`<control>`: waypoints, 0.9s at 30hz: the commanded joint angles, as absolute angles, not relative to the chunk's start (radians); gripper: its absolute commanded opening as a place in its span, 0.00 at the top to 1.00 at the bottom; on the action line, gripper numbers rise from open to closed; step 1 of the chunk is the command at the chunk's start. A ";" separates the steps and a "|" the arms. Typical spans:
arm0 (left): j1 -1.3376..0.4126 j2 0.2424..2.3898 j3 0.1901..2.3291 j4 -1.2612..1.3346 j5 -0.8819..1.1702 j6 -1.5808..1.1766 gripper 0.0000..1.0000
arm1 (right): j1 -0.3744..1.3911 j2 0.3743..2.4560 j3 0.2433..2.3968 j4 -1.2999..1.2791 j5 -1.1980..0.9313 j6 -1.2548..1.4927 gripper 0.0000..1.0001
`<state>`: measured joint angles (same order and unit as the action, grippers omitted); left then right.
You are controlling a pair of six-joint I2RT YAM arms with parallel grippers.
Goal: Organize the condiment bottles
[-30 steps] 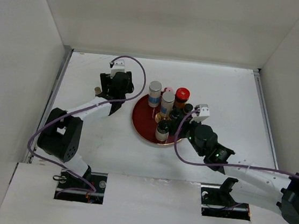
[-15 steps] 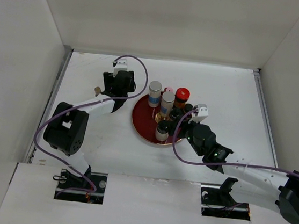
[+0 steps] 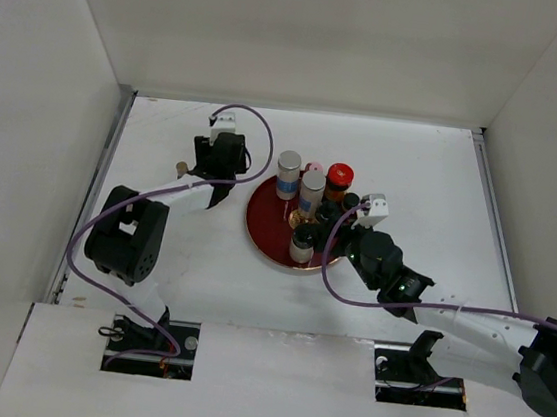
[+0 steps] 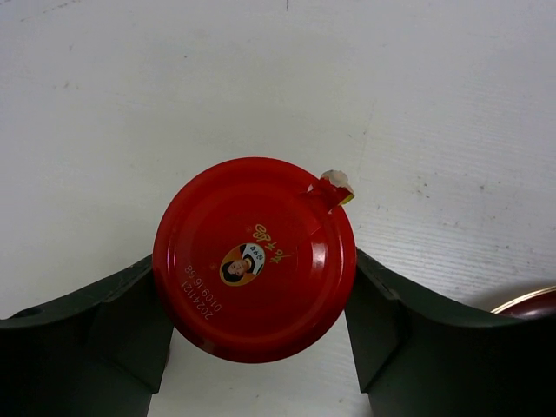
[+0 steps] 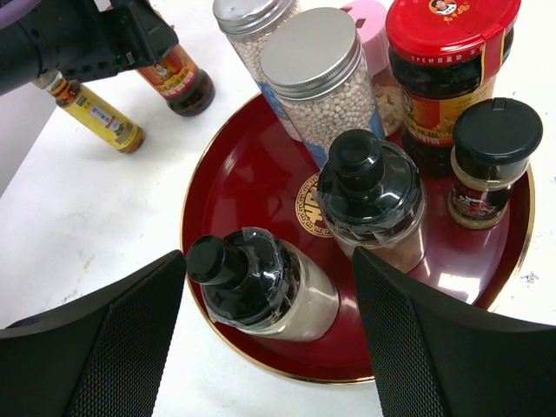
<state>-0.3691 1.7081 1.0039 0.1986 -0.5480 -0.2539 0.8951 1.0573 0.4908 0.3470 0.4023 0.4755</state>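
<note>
My left gripper point(image 4: 256, 265) is shut on a red-lidded brown jar point(image 4: 254, 256) that stands on the white table left of the dark red plate point(image 3: 261, 229). In the top view the gripper point(image 3: 216, 159) hides that jar. On the plate stand a silver-capped blue-labelled cylinder point(image 5: 252, 35), a silver-capped white cylinder point(image 5: 317, 69), a pink-capped bottle point(image 5: 369, 22), the second red-lidded jar point(image 5: 447, 61), a small black-capped jar point(image 5: 491, 156) and two black-capped bottles point(image 5: 369, 204) point(image 5: 261, 287). My right gripper point(image 5: 269, 261) is open above the plate's near edge, over the nearer black-capped bottle.
A tiny yellow-labelled bottle point(image 5: 95, 113) stands on the table left of my left gripper; it also shows in the top view point(image 3: 181, 168). The plate's gold rim point(image 4: 530, 300) sits just right of the held jar. White walls enclose the table on three sides.
My left arm has shifted slightly, its gripper moving a little up and right in the top view. My right gripper has stayed where it was.
</note>
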 commanded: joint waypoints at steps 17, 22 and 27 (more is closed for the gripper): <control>-0.652 1.302 0.867 0.252 -0.635 -0.299 0.54 | 0.889 1.009 0.471 0.428 0.439 0.488 0.20; -0.729 1.353 0.867 0.268 -0.629 -0.359 0.54 | 0.881 0.985 0.459 0.430 0.451 0.488 0.19; -0.749 1.416 0.864 0.302 -0.603 -0.400 0.54 | 0.878 0.977 0.456 0.430 0.453 0.489 0.19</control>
<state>-0.7498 1.4242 0.8501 0.1467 -0.5865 -0.3523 0.8841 0.9970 0.4568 0.3695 0.4324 0.4759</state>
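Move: The left hand has the red-lidded jar gripped at its old spot. The free left part of the plate lies about 10 cm back and 16 cm right of this hand, 6 cm lower. The nearer white shaker stands 20 cm right and 2 cm back, the second shaker 27 cm right and 7 cm back, the yellow sauce bottle 10 cm left and 6 cm back. From the right hand that free spot is roughly 9 cm ahead, 17 cm left, 10 cm below. Its fingers still shut around the red-lidded jar, the left hand lifts it off the table and carries it in an arc, right and back, towards the free left side of the plate: about 13 cm right and 10 cm back, rising some 8 cm on the way and then sinking about 4. The hand turns clockwise by nearly 20 degrees. ##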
